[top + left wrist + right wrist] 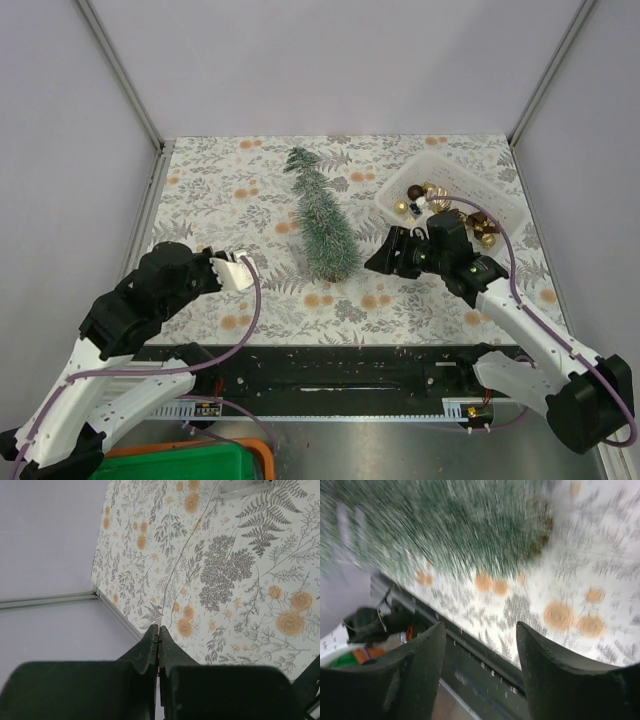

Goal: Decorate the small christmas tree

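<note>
The small christmas tree [322, 225], frosted dark green bristles, is in the middle of the floral table cover, its tip toward the far side. It fills the blurred top of the right wrist view [450, 525]. My right gripper [386, 258] is just right of the tree's wide lower end. Its fingers are spread and nothing sits between them [480, 627]. My left gripper [228, 268] hovers over the left side of the table, well away from the tree, with its jaws pressed together on nothing [158, 628]. Gold and brown baubles [412, 203] lie in a clear tray.
The clear plastic tray [445, 162] sits at the back right, behind my right arm. A black rail [330, 375] runs along the near table edge. A green bin [190, 465] is below at the left. Pale walls enclose the table on three sides.
</note>
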Tool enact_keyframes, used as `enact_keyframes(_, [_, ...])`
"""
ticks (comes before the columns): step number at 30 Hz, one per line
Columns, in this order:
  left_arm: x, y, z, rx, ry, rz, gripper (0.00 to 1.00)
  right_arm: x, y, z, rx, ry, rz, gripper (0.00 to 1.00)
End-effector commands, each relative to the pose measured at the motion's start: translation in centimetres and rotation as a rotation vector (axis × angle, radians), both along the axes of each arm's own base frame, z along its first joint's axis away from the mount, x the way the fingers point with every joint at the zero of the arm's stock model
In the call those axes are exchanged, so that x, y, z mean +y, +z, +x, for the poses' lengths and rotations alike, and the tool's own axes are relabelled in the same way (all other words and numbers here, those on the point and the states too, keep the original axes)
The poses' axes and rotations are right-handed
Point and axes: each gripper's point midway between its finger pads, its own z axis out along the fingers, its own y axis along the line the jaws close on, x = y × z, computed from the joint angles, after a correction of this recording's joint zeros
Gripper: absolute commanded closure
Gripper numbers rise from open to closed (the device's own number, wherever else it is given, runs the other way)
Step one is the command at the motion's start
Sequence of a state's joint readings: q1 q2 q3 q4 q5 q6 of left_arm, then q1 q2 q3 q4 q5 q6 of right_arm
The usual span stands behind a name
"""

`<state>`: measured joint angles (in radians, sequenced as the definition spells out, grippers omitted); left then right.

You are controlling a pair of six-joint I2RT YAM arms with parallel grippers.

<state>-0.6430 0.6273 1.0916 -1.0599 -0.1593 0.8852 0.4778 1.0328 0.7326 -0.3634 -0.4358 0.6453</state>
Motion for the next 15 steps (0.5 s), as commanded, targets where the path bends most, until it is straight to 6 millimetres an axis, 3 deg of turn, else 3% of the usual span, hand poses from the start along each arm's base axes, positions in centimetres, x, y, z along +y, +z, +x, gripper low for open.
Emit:
enact_keyframes(1, [0.3,0.8,2.7,-0.091,0.189,-0.125,1.00,-1.6,7.9,6.5,-0.430,-0.192,0.003,0.23])
enact_keyframes(3, [0.1,0.4,3.2,-0.074,0.229,-0.167,1.00,-1.5,10.9,8.7,-0.527,-0.223,-0.003,0.17])
enact_keyframes(7, [-0.9,-0.1,3.8,-0.020,0.271,-0.254,1.00,1.4,18.1,10.9,-0.696,-0.141,0.108,0.14])
enact_keyframes(11, [-1.1,0.2,4.8,-0.021,0.314,-0.310,1.00,3.0,23.0,10.9,-0.833,-0.060,0.192,0.06])
enact_keyframes(15, [-0.7,0.4,6.2,-0.024,0.385,-0.363,1.00,4.2,26.6,9.9,-0.919,0.015,0.208,0.03])
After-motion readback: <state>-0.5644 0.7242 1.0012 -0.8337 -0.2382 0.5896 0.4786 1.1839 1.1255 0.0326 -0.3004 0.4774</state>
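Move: The christmas tree stands close beside the empty right hand: its middle lies about 9 cm to that hand's left and 5 cm farther out, roughly at hand height. The ornament tray is centred some 22 cm ahead of that hand, 22 cm to its right and 13 cm lower. From the left hand, the tree's middle is about 22 cm to the right, 8 cm ahead and 10 cm below. The tree's lower branches are left behind as the right hand sweeps up about 20 cm and forward some 11 cm on the tree's right side, towards the treetop. Its fingers spread from half open to nearly full, and the wrist tips up some 40 degrees until they point almost level. The left hand, still shut, eases 4 cm forward and swings counter-clockwise. ##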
